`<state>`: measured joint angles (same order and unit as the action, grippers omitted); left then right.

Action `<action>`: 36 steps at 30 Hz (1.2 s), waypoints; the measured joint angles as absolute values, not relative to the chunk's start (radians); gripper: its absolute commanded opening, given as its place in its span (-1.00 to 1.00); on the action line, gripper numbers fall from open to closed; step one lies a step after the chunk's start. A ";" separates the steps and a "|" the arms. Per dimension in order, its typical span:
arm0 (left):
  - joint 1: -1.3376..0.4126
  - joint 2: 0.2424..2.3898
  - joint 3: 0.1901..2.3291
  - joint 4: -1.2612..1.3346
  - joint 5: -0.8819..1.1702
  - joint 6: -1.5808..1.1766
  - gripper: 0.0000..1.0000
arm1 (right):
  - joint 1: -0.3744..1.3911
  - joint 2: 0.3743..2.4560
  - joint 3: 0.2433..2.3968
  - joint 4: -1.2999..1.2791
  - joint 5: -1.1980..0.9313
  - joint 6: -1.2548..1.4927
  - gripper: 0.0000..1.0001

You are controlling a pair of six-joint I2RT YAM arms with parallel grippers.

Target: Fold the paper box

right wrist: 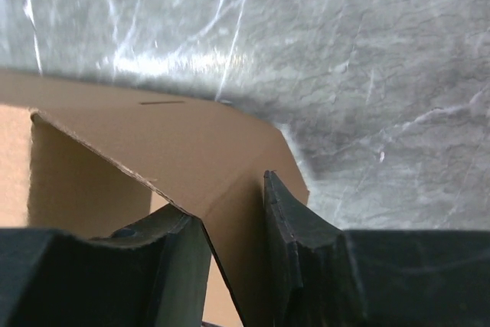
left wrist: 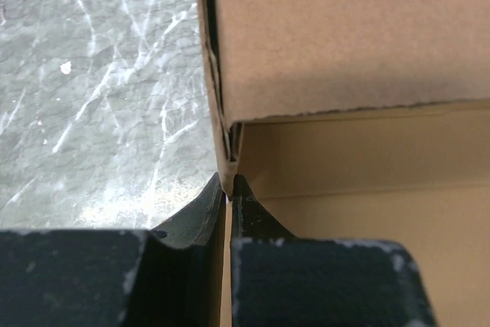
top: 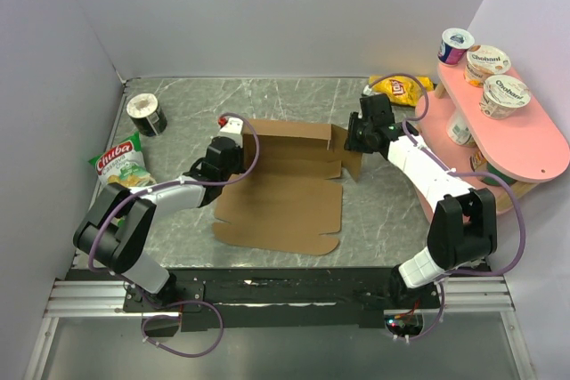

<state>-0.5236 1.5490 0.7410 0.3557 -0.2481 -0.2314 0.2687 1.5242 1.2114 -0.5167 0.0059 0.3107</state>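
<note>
The paper box (top: 280, 198) is a brown cardboard sheet in the middle of the table, its back part raised into low walls and its front panel lying flat. My left gripper (top: 233, 138) is at the box's back left corner. In the left wrist view it (left wrist: 230, 183) is shut on the edge of the doubled side wall (left wrist: 344, 36). My right gripper (top: 354, 141) is at the back right corner. In the right wrist view a bent side flap (right wrist: 191, 143) runs slantwise between the fingers of this gripper (right wrist: 227, 195) and touches both.
A green chips bag (top: 120, 165) and a black-and-white tub (top: 145, 115) lie at the left. A yellow chips bag (top: 401, 88) lies at the back right. A pink shelf (top: 534, 144) with yogurt cups (top: 505, 95) stands along the right wall. Walls close in left, back and right.
</note>
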 measured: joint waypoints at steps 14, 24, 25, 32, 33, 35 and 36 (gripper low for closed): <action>-0.535 1.549 0.741 0.352 -0.250 -0.226 -0.98 | 0.268 1.525 1.204 -0.444 0.059 0.338 0.34; -0.543 1.549 0.741 0.351 -0.244 -0.223 -0.98 | 0.235 1.520 1.204 -0.476 -0.059 -0.003 0.54; -0.544 1.549 0.741 0.351 -0.242 -0.222 -0.98 | 0.229 1.518 1.204 -0.485 -0.076 -0.036 0.54; -0.545 1.549 0.741 0.351 -0.241 -0.222 -0.98 | 0.140 1.486 1.201 -0.548 -0.187 -0.197 0.56; -0.546 1.549 0.741 0.351 -0.241 -0.222 -0.98 | 0.130 1.480 1.200 -0.553 -0.196 -0.207 0.55; -0.546 1.549 0.741 0.350 -0.242 -0.222 -0.98 | 0.110 1.465 1.189 -0.556 -0.218 -0.228 0.54; -0.546 1.549 0.741 0.350 -0.243 -0.222 -0.98 | 0.104 1.459 1.185 -0.561 -0.228 -0.235 0.52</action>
<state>-0.5457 1.5494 0.7410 0.3500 -0.2428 -0.2222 0.1036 1.4590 1.1847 -0.5613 -0.2283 -0.2352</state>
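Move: The right side flap is already between the right hand's half-open fingers, its middle about 2 cm below the hand point and within a centimetre or so level. The box's raised back panel lies some 15 cm left and 3 cm farther out than the right hand; the yellow bag stands about 12 cm ahead, 10 cm right and 8 cm below. From the left hand, which already pinches the left edge, the flap is roughly 24 cm right and 4 cm farther out. The right hand's outer finger comes clear of the side flap as the fingers spread from under half to three-quarters open. The hand first eases just over a centimetre forward and slightly up, then swings about 5 cm right, drawing back a little, turning counter-clockwise some 30 degrees and rolling its left side down. The left hand keeps its pinch on the left edge, barely drifting right. ##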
